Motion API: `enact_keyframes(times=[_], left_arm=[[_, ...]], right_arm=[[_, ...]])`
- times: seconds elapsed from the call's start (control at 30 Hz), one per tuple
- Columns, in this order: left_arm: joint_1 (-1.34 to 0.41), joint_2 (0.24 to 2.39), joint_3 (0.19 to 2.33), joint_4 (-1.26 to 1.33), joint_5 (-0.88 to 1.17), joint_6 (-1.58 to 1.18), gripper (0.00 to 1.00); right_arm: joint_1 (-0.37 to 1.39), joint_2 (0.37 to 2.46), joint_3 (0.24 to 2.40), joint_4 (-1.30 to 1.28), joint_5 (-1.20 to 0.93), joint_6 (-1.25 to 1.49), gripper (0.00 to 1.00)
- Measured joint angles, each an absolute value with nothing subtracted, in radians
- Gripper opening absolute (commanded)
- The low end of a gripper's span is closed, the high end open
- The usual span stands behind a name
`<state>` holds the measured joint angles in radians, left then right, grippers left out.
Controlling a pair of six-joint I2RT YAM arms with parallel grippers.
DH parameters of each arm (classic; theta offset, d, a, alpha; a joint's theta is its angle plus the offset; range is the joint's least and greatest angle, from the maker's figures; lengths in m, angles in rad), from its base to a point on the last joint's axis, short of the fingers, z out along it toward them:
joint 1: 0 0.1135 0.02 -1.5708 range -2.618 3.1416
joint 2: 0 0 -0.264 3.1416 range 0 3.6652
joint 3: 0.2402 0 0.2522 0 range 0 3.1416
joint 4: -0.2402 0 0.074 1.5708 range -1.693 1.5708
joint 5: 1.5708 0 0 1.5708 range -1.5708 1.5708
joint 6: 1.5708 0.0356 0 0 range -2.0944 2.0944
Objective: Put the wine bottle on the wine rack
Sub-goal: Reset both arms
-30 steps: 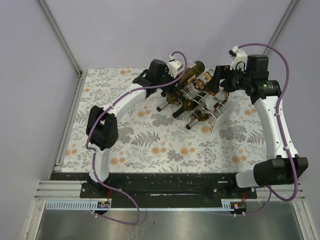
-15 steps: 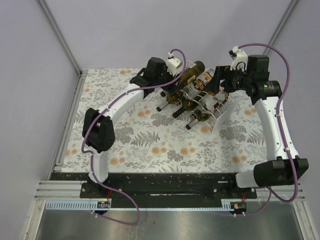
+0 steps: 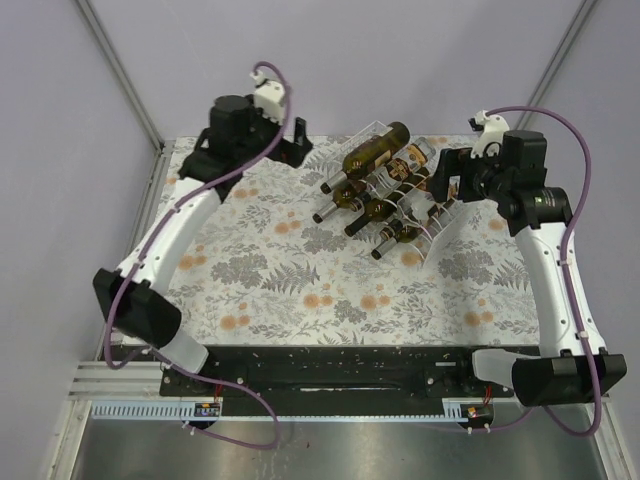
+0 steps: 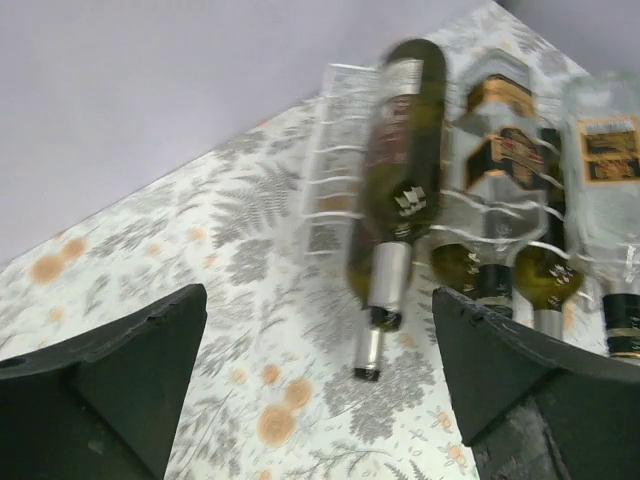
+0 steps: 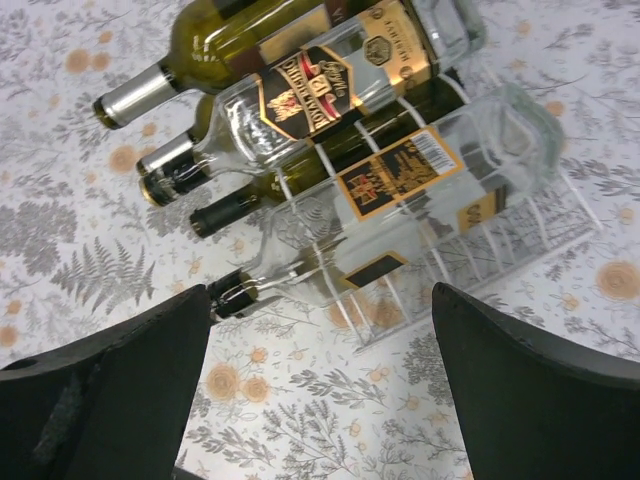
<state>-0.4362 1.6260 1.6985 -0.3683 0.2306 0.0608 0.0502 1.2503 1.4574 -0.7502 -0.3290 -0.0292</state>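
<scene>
The wine bottle (image 3: 368, 156), dark green with a silver foil neck, lies in the top left cradle of the clear ribbed wine rack (image 3: 432, 240), neck pointing down-left. The left wrist view shows the wine bottle (image 4: 400, 170) resting on the wine rack (image 4: 330, 150), well ahead of my fingers. My left gripper (image 3: 297, 150) (image 4: 320, 400) is open and empty, off to the left of the rack. To the rack's right, my right gripper (image 3: 440, 182) (image 5: 320, 390) hangs open over the cloth, holding nothing, with the wine rack (image 5: 560, 230) just beyond its fingers (image 5: 540, 380).
Several other bottles fill the rack, among them a clear one with a dark label (image 5: 330, 80) and another clear one (image 5: 430, 190) below it. A floral cloth (image 3: 300, 280) covers the table. Grey walls (image 3: 60, 150) enclose the back and sides.
My left gripper opened, let go of the wine bottle and drew back to the left, away from the rack. The right arm shifted slightly to the right.
</scene>
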Motion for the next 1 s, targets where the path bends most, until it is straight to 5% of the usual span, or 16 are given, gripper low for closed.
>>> enact_keyframes(times=[0.3,0.53,1.0], left_arm=[[-0.122,1.309,1.392,-0.363,0.272,-0.013,0.99],[-0.112,1.068,1.100,-0.295,0.181,-0.001,0.99],[-0.112,0.928,0.952,-0.141,0.105,-0.071,0.99]], right_arm=[[0.049,1.113,1.327,-0.623,-0.126,-0.043,0.99],[0.049,1.079,1.262,-0.530,-0.017,-0.057,1.00],[0.049,0.987,1.132,-0.423,0.064,-0.047,1.00]])
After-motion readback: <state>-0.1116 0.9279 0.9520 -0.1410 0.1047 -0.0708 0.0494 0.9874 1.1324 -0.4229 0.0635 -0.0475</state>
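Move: The wine bottle lying top of the rack is about 7 cm ahead of the empty left hand, some 18 cm to its right and 15 cm below. From the left hand, the clear bottle beside it lies about 3 cm ahead and 26 cm to the right, 16 cm down. From the right hand, the wine bottle is roughly 13 cm ahead, 20 cm left and 12 cm below; the rack's middle is about 8 cm ahead, 14 cm left and 20 cm below. Clear of the bottles, both open hands head outward from the rack. The left sweeps fast to the left, about 18 cm, bending back some 9 cm along the way as it turns counter-clockwise about 25 degrees. The right eases to its right roughly 7 cm, turning clockwise and tipping its fingers up. Both grippers stay wide open. ##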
